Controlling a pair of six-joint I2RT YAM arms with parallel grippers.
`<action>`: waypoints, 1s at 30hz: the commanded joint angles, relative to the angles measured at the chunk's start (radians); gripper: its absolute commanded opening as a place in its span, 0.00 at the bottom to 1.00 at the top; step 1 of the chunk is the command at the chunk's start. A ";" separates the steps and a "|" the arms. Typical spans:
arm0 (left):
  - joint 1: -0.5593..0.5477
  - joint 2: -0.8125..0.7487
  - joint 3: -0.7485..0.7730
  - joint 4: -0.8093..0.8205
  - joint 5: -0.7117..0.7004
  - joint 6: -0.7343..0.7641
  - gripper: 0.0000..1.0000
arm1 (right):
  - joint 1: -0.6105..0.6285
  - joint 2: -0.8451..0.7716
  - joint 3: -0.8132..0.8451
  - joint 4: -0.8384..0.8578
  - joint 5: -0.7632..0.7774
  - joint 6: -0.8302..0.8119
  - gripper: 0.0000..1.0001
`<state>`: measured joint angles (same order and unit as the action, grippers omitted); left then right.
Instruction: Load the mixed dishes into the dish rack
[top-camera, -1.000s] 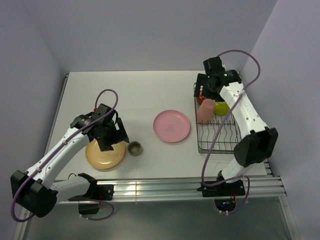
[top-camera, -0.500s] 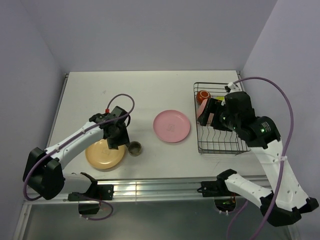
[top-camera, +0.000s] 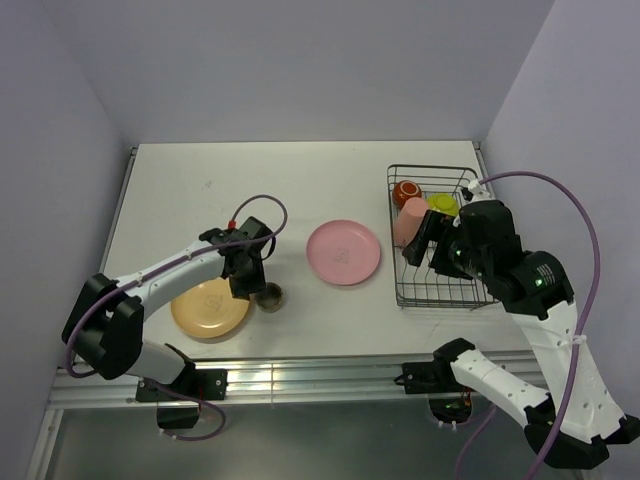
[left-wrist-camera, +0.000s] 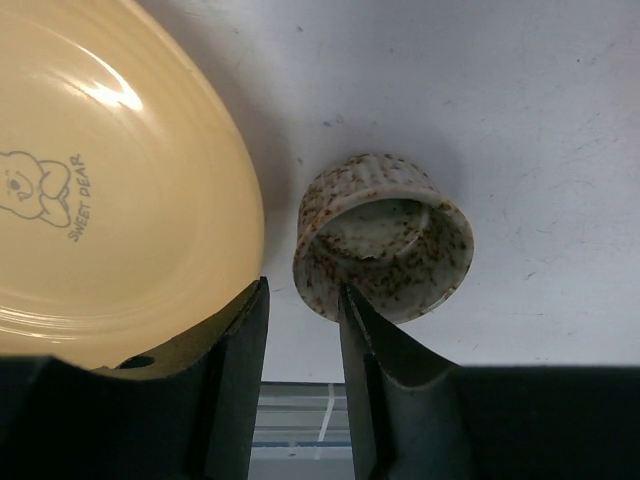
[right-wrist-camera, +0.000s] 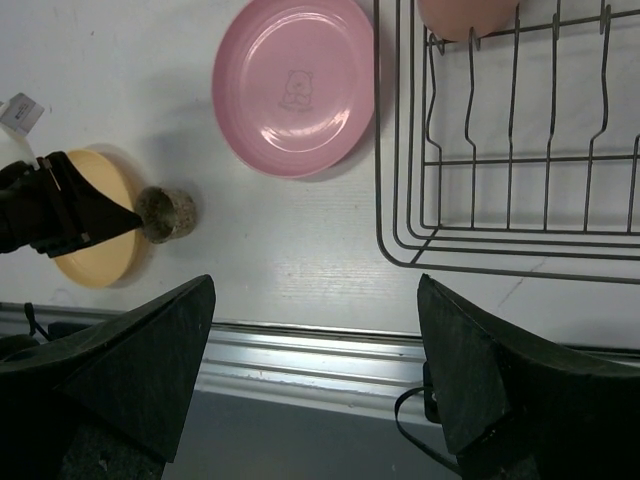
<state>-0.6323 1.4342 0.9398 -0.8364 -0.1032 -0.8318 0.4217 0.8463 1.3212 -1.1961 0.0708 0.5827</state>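
Note:
A small speckled grey-beige cup (top-camera: 270, 296) (left-wrist-camera: 385, 250) (right-wrist-camera: 167, 213) stands upright just right of the pale orange plate (top-camera: 208, 308) (left-wrist-camera: 110, 200) (right-wrist-camera: 95, 255). My left gripper (top-camera: 262, 287) (left-wrist-camera: 300, 295) straddles the cup's near wall. One finger is inside the rim and the other is outside, with a gap of table still showing, so it is open but narrow. The pink plate (top-camera: 343, 252) (right-wrist-camera: 295, 85) lies mid-table. In the dish rack (top-camera: 440, 296) (right-wrist-camera: 377, 150) sit the salmon tumbler (top-camera: 410, 220) (right-wrist-camera: 465, 15), the red-brown mug (top-camera: 405, 192) and the lime-green bowl (top-camera: 443, 204). My right gripper (top-camera: 428, 245) (right-wrist-camera: 315, 285) hangs wide open and empty above the rack's left front.
An aluminium rail (top-camera: 330, 375) (right-wrist-camera: 300, 350) runs along the table's near edge. Purple-grey walls close in the back and both sides. The left arm's black wrist (right-wrist-camera: 50, 205) lies over the orange plate.
My left gripper moved right from over the orange plate to the cup, and its jaws narrowed. My right arm pulled back from the rack's far end toward the near side.

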 joint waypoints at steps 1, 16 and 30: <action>-0.021 0.009 0.005 0.034 -0.009 -0.003 0.40 | 0.003 -0.018 0.016 -0.014 0.026 0.011 0.89; -0.052 0.081 -0.015 0.099 -0.016 0.002 0.11 | 0.005 -0.029 0.009 -0.033 0.004 0.020 0.88; -0.049 0.003 0.752 -0.115 0.277 -0.012 0.00 | 0.000 0.103 0.067 0.136 -0.472 0.098 0.89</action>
<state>-0.6842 1.4994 1.5650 -0.9455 -0.0059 -0.8108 0.4221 0.9302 1.3392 -1.1870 -0.1925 0.6277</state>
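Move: The speckled ramekin is about 4 cm to the right of the left hand point, level with it fore and aft, and some 3 cm lower. The yellow plate's middle lies about 10 cm to the hand's left; the pink plate is 20 cm right and 10 cm ahead. From the empty right hand, the ramekin is about 31 cm left, 2 cm ahead and 26 cm below, and the rack 15 cm ahead and 6 cm right. The left fingers sink about 2.5 cm and pinch the ramekin's left wall, one inside and one outside, then carry it up fast some 20 cm, swinging right and forward towards the pink plate, fingertips tilting forward and to the right. Late on, the open right hand swings about 5 cm left towards the ramekin, turning as it goes. ##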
